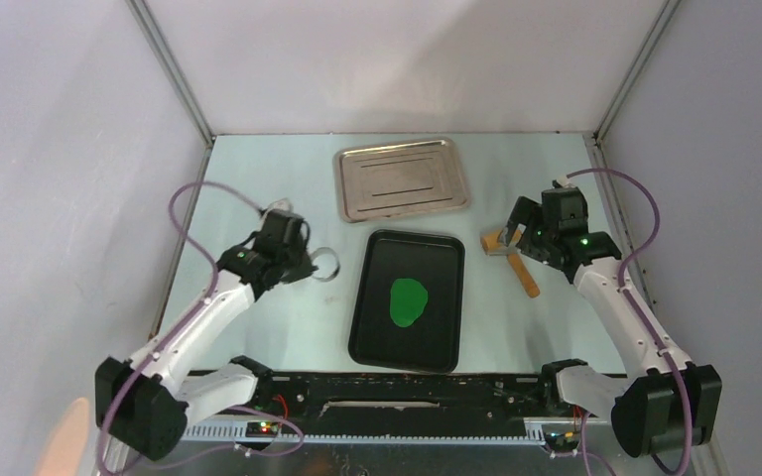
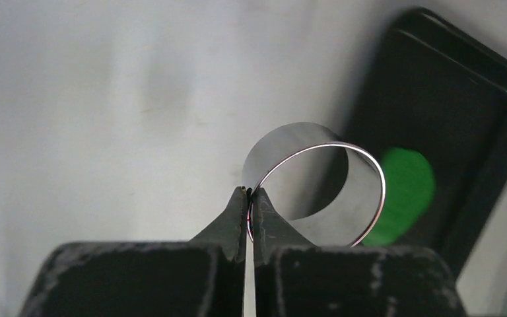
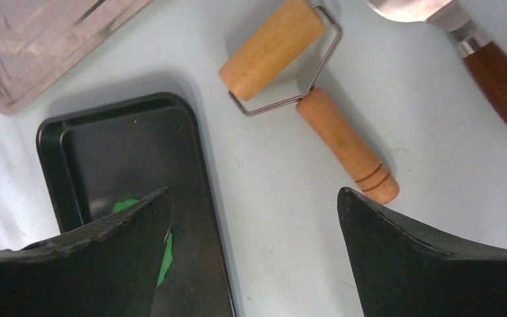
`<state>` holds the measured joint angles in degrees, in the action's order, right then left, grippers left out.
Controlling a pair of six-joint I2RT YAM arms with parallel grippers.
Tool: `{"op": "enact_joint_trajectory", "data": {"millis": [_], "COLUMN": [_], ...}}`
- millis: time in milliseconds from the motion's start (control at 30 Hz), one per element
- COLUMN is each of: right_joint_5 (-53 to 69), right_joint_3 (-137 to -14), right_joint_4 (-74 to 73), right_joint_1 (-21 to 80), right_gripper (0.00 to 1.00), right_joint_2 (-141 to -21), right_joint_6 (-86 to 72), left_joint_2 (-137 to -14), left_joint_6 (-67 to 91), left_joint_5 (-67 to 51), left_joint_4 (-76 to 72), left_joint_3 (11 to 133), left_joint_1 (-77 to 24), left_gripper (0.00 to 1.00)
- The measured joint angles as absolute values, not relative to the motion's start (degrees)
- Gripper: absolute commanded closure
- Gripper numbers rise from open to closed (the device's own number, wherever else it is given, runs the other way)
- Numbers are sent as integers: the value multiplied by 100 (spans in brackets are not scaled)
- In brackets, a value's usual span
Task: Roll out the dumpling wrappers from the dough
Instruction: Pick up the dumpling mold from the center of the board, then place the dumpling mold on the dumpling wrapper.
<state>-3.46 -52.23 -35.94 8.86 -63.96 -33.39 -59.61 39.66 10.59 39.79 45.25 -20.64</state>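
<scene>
The dough (image 1: 407,300) is a flattened bright green oval in the middle of the black tray (image 1: 435,260). No dumpling wrappers are in view. My left gripper (image 1: 310,264) sits left of the tray, shut on the thin wall of a shiny metal ring cutter (image 1: 326,264). In the left wrist view the fingertips (image 2: 249,193) pinch the ring (image 2: 284,142) at its left side, with the dough (image 2: 406,191) beyond it. My right gripper (image 1: 524,236) hangs open over the wooden roller (image 1: 527,279). In the right wrist view the gripper (image 3: 254,193) holds nothing, and the roller (image 3: 272,49) lies ahead of it.
A silver metal tray (image 1: 402,178) lies behind the black one. A spatula with a dark wooden handle (image 3: 495,79) rests right of the roller. Enclosure walls and metal posts bound the table on the left, right and back.
</scene>
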Motion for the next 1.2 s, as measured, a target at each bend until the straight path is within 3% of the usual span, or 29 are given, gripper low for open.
{"op": "enact_joint_trajectory", "data": {"millis": [167,467,1200], "right_joint_5": [-377,-502,-480], "right_joint_3": [-5223,-5223,-5223], "right_joint_4": [-3649,-3896,-3942], "right_joint_1": [1179,1149,1020], "right_gripper": [5,5,5], "right_joint_2": [-6394,-6309,-6206], "right_joint_6": [-3319,-3321,-3326], "left_joint_2": [-6759,-8241,-9465], "left_joint_6": [3642,3343,3271], "left_joint_5": [967,585,390], "left_joint_4": [3833,3483,2751], "left_joint_3": [5483,5935,6154], "left_joint_1": [-3642,-4860,-5063], "left_gripper": [100,100,100]}}
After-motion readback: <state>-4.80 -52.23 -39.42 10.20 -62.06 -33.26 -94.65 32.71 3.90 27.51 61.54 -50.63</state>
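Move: The left hand already holds the dumpling mold by its rim. The dough sheet it is being taken to lies about 24 cm to the right, 4 cm back and 11 cm below; the black board is centred under it. The steel tray is some 28 cm ahead, 23 cm right; the rolling pin about 6 cm ahead, 50 cm right. From the idle right hand, the dough lies about 24 cm left, 10 cm back, 15 cm down. Keeping the metal ring of the mold pinched by its rim, the left hand sweeps about 21 cm to the right, quick at first, over the near-left edge of the board towards the dough. It rises slightly, then sinks some 9 cm above the dough, easing off, while the wrist turns roughly 40 degrees clockwise. ##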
